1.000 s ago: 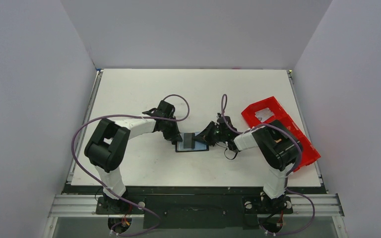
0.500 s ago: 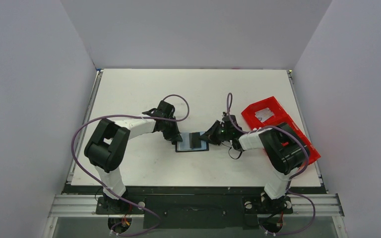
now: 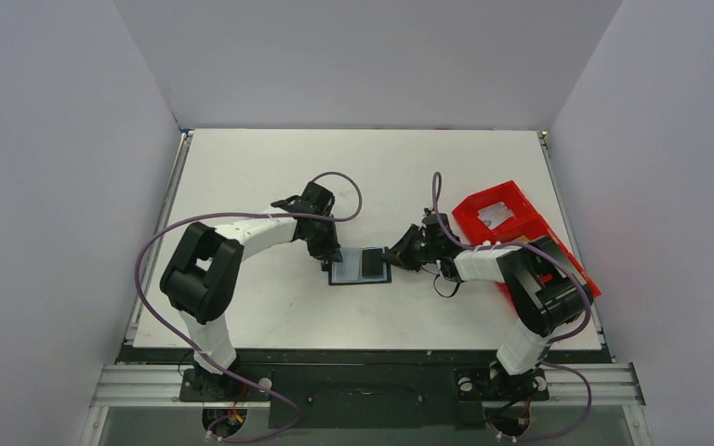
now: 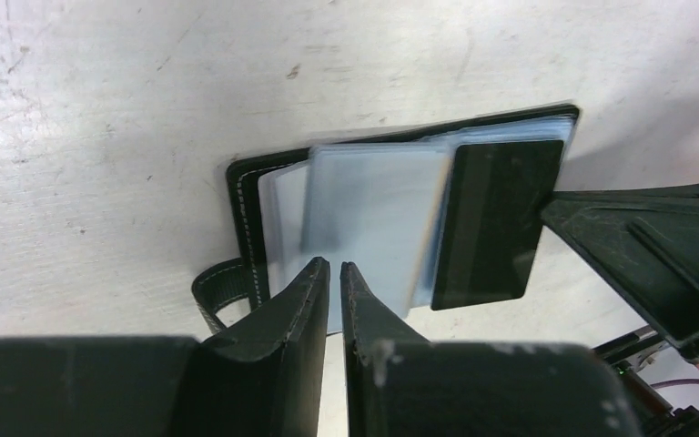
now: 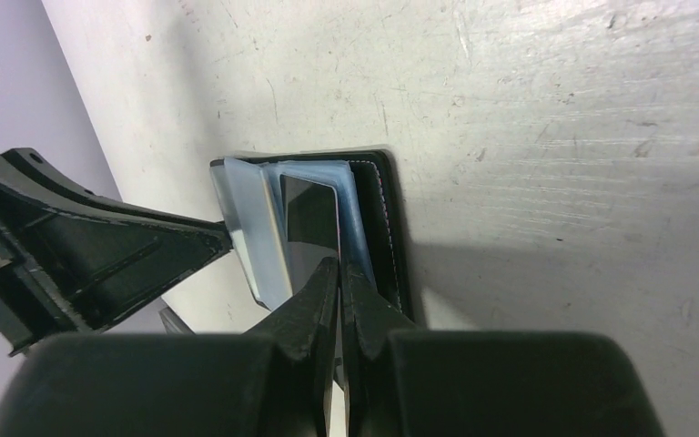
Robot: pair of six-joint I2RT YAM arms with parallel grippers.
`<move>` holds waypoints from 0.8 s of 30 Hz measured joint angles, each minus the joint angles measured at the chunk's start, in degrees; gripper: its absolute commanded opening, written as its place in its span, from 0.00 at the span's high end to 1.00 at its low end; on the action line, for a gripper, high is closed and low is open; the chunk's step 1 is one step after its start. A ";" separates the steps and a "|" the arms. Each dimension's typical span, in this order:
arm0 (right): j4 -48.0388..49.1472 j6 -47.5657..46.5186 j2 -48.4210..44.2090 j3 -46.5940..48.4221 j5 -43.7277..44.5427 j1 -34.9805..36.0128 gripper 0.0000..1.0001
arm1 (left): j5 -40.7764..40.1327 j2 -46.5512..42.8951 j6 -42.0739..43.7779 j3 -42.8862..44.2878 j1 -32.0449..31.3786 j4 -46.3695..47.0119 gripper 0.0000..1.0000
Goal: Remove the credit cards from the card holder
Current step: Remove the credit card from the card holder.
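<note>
The card holder (image 3: 345, 275) lies open on the table between both arms, its black stitched rim (image 4: 244, 196) and closing tab (image 4: 211, 293) to the left. Blue-grey sleeves (image 4: 373, 205) fan out over it, blurred. A black credit card (image 4: 496, 218) lies tilted over the holder's right half, past its edge. My right gripper (image 5: 339, 266) is shut on that card's (image 5: 309, 223) end. My left gripper (image 4: 332, 266) hovers at the sleeves' near edge, jaws a narrow slit apart with nothing between them. From above, the left gripper (image 3: 328, 258) and right gripper (image 3: 392, 257) flank the holder.
A red compartment tray (image 3: 493, 209) stands at the right, partly under my right arm. Bare white table surrounds the holder. Grey walls enclose the back and both sides.
The right gripper has drawn the black card to the right and laid it lower. The left jaws have parted slightly and the sleeves are dropping back.
</note>
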 measured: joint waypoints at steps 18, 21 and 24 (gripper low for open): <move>-2.47 1.60 -7.04 0.00 -3.48 -2.03 1.00 | 8.61 -1.49 -0.11 6.32 0.24 -2.47 0.58; -2.29 2.56 -8.52 0.00 -4.52 -2.54 1.00 | 13.09 -2.40 -2.27 4.02 1.44 1.05 0.57; -1.38 3.82 -9.38 0.00 -5.68 -2.99 1.00 | 17.35 -3.52 -5.31 0.66 2.71 5.84 0.56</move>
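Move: The dark card is already pinched by its right edge in the right gripper, its middle about 3 cm left of that hand point, 1 cm back and 1 cm lower. The open card holder's middle lies some 6 cm left of the right hand, 1 cm back, 2 cm below. From the left hand the card sits about 7 cm to the right, level fore and aft; the clear left page is 2 cm right of it and 2 cm below, the black strap 5 cm left and 1 cm back. Keep the right gripper shut on the card's edge and lift straight up about 6 cm from the holder, slowly at first, then faster. Raise the left gripper about 6 cm off the left page as well and carry it some 4 cm right towards the card, opening its fingers nearly halfway and swinging their tips about 20 degrees to the right. ##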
